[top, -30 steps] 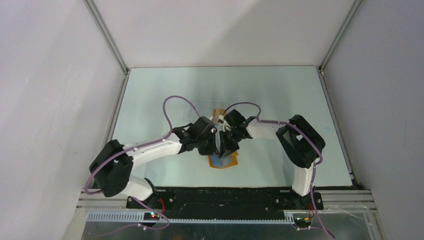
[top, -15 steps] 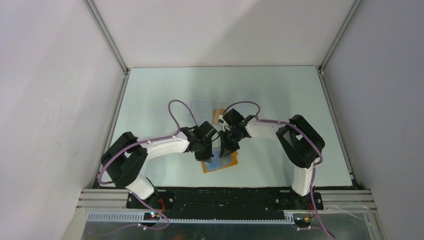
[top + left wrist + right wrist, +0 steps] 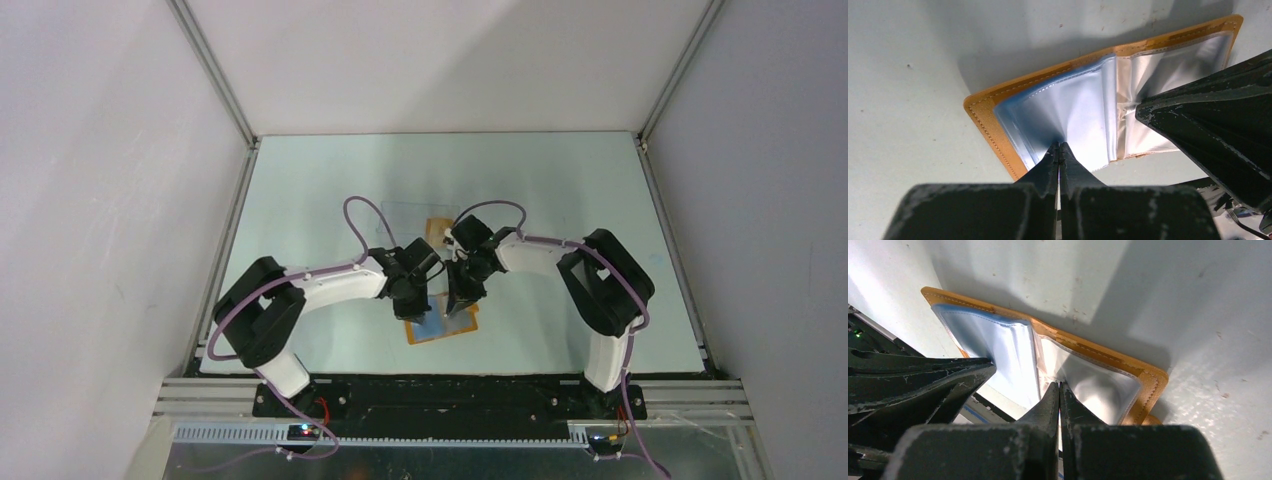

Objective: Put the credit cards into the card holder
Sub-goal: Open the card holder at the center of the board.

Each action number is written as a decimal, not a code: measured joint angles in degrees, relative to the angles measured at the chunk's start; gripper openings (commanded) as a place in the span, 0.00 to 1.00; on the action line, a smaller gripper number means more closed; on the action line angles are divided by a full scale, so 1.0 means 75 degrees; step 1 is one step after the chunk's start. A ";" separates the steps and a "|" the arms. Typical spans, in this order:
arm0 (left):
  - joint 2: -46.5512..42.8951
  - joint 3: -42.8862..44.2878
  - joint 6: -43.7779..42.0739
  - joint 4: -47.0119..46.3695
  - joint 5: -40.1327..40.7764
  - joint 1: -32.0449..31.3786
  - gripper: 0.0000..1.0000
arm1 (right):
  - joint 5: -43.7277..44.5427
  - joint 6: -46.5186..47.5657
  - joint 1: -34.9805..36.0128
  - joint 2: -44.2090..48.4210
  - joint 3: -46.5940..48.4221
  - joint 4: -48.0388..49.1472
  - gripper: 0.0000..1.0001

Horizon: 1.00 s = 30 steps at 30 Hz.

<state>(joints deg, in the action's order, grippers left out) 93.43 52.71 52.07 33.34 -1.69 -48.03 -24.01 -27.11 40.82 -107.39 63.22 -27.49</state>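
The card holder (image 3: 441, 329), an orange wallet with clear and blue plastic pages, lies open on the table between the two arms. My left gripper (image 3: 1060, 145) is shut with its tips on the blue left page (image 3: 1068, 110), which puckers toward them. My right gripper (image 3: 1060, 385) is shut on the clear right page (image 3: 1098, 385), which is drawn up the same way. In the top view the left gripper (image 3: 427, 306) and right gripper (image 3: 452, 309) stand close together over the holder. A tan-orange credit card (image 3: 436, 229) lies behind them, partly hidden by the right wrist.
A clear plastic case (image 3: 404, 214) lies on the table just behind the left wrist. White walls and metal rails (image 3: 240, 205) enclose the pale table on three sides. Purple cables loop above both wrists.
The left arm has pulled back toward its base. The card holder has turned slightly, its near left corner swinging left. Both grippers stay shut over it.
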 measured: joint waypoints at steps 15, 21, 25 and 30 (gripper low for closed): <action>0.0213 0.0134 0.0079 -0.0437 -0.0146 -0.0017 0.00 | -0.1585 0.0201 -0.1329 0.0507 -0.1387 0.0688 0.00; 0.0259 0.0181 0.0076 -0.0411 -0.0178 -0.0015 0.00 | -0.2707 0.0580 -0.2229 0.0510 -0.1932 0.0752 0.00; 0.0338 0.0277 0.0061 -0.0332 -0.0192 -0.0015 0.00 | -0.3069 0.0723 -0.2576 0.0510 -0.2151 0.0717 0.00; 0.0428 0.0393 0.0058 -0.0204 -0.0201 -0.0015 0.00 | -0.2771 0.0647 -0.2500 0.0510 -0.2046 0.0431 0.00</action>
<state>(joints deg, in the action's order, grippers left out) 96.64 55.66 52.51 31.81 -3.20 -48.14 -44.80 -22.26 22.06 -103.57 47.88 -24.25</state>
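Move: Resting on the open card holder are both closed grippers. The holder's middle is about 4 cm right of and 1 cm ahead of the left fingertips, and some 2 cm left of and 1 cm ahead of the right fingertips, barely below either. From the right hand, the holder's outer right edge is about 6 cm right, 2 cm ahead; the tan card pack sits 23 cm ahead, 2 cm left, and the clear tray's middle 24 cm ahead, 7 cm left. Sweeping right about 7 cm at table height, the right hand draws its closed fingertips from beside the fold across the right pocket to the outer edge, drifting slightly back late as its wrist tilts some 20 degrees, fingers slanting more left and towards the base. The left fingertips stay on the left pocket and shift about 2 cm right and slightly forward. ##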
